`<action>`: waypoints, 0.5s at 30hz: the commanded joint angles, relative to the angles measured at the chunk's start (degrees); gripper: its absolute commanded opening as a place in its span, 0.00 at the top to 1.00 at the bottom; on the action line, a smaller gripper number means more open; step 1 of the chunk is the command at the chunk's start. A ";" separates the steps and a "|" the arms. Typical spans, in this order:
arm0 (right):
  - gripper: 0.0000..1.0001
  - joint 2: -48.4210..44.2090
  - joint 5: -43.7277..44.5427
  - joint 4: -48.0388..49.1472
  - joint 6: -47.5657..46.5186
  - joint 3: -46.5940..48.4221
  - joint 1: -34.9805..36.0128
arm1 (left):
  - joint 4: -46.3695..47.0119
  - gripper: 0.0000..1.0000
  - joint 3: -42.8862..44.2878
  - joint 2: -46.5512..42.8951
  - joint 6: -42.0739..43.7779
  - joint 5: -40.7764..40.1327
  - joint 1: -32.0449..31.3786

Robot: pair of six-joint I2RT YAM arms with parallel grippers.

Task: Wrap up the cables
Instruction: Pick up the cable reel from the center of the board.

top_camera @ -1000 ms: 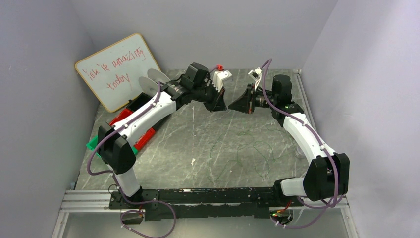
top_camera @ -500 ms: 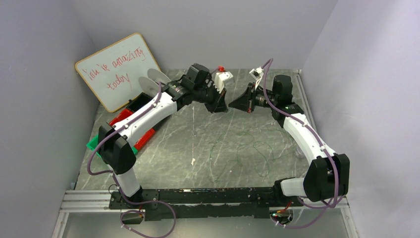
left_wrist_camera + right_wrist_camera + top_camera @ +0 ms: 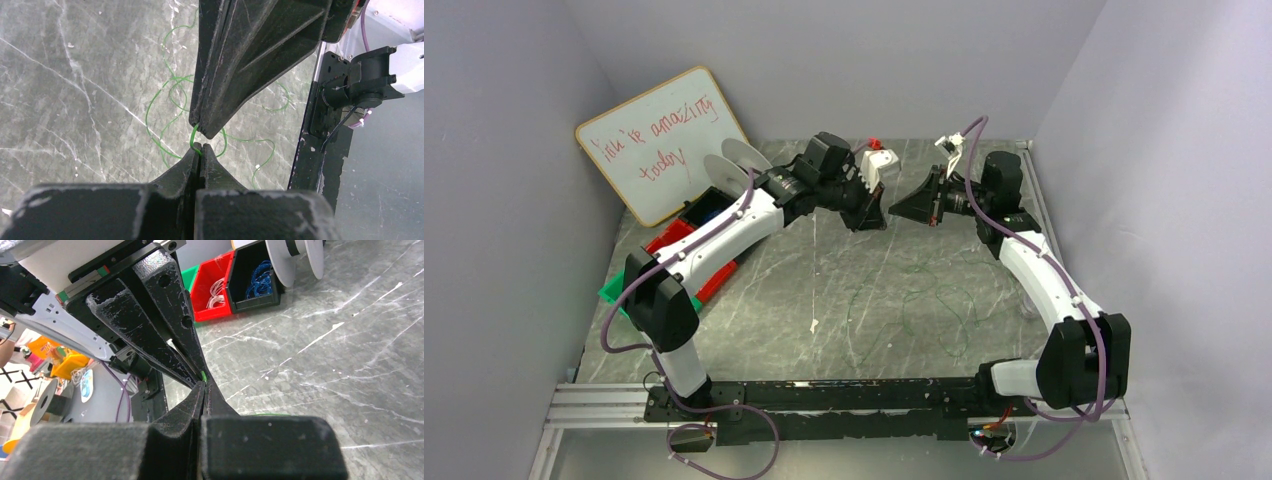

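The cables are one hair-thin green wire. Most of it lies in loose squiggles (image 3: 924,300) on the grey marble table (image 3: 804,290), and the same loops (image 3: 165,105) show under the jaws in the left wrist view. Above the table's far middle, my left gripper (image 3: 876,212) and right gripper (image 3: 898,209) meet tip to tip. Both are shut. A short green bit of wire (image 3: 195,136) runs from the left gripper (image 3: 200,148) up into the right gripper's tip (image 3: 207,132). From the right wrist, a green speck of wire (image 3: 203,375) shows where the right gripper (image 3: 204,383) meets the left fingers (image 3: 175,340).
A whiteboard (image 3: 659,140) leans at the back left. Beside the left arm stand a red bin (image 3: 215,287), a black bin of blue coils (image 3: 252,282), a green bin (image 3: 614,292) and white spool discs (image 3: 734,160). A black rail (image 3: 824,395) lines the near edge; walls close both sides.
The left gripper has barely moved, and its tip still meets the right one. The right wrist has lifted a little and its jaws have stayed shut.
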 commanded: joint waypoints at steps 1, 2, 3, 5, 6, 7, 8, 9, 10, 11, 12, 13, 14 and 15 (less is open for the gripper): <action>1.00 -2.12 -1.72 4.43 0.56 0.65 -0.33 | 0.33 0.97 -0.47 -0.24 0.72 0.68 -0.55; 1.00 -2.16 -1.60 4.51 0.65 0.64 -0.36 | 0.40 0.97 -0.56 -0.26 0.68 0.79 -0.52; 1.00 -2.16 -1.51 4.45 0.58 0.64 -0.34 | 0.42 0.97 -0.58 -0.27 0.57 0.86 -0.52; 1.00 -2.08 -1.28 4.53 0.62 0.48 -0.28 | 0.40 0.97 -0.26 -0.11 0.34 1.16 -0.55; 1.00 -2.08 -0.91 4.35 0.45 0.51 -0.34 | 0.04 0.96 0.17 -0.02 0.18 1.17 -0.52; 1.00 -2.08 -0.39 3.71 0.08 0.59 -0.36 | -0.28 0.91 0.91 -0.12 -0.27 1.19 -0.41; 1.00 -2.15 0.13 3.29 -0.35 0.70 -0.56 | -0.55 0.84 1.44 -0.33 -0.56 1.86 -0.01; 1.00 -2.23 0.52 3.34 -0.33 0.58 -0.87 | -0.81 0.76 1.78 -0.79 -0.90 3.16 0.75; 1.00 -2.36 0.87 3.81 0.15 0.37 -1.23 | -0.89 0.67 1.82 -1.43 -1.14 4.78 1.65; 1.00 -2.54 0.82 4.68 0.89 0.02 -1.70 | -0.89 0.58 1.61 -2.21 -1.14 5.95 2.38; 1.00 -2.72 0.87 5.19 1.48 -0.24 -2.13 | -1.19 0.51 1.24 -3.14 -0.61 6.86 2.93; 1.00 -2.90 0.90 5.30 1.70 -0.34 -2.32 | -1.49 0.43 0.69 -4.26 -0.05 7.53 3.51; 1.00 -2.93 0.94 5.23 1.85 -0.33 -2.60 | -1.55 0.37 -0.02 -5.37 0.26 8.15 4.20; 1.00 -3.07 1.09 4.99 1.78 -0.26 -2.68 | -1.60 0.30 -0.72 -6.60 0.35 8.78 5.12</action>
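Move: Right at the left fingertips, still pinched there, is the free end of the green cable; the right fingers also hold the cable, with its end about 2 cm left of and 1 cm behind their tips. From the left hand, the cable's loose loops lie some 12 cm right and 9 cm back on the board, roughly 20 cm down. The cable reel stands about 20 cm ahead, 32 cm left and 12 cm lower; the black box lies 12 cm ahead, 34 cm left, 19 cm down. Holding still at first, the left hand then opens its nearly shut fingers to a bit over half, letting go of the green cable's end, and starts backing off to the left by about 1 cm. The right hand keeps its closed pinch on the cable and draws away about 1 cm to the right, edging slightly forward and up. ##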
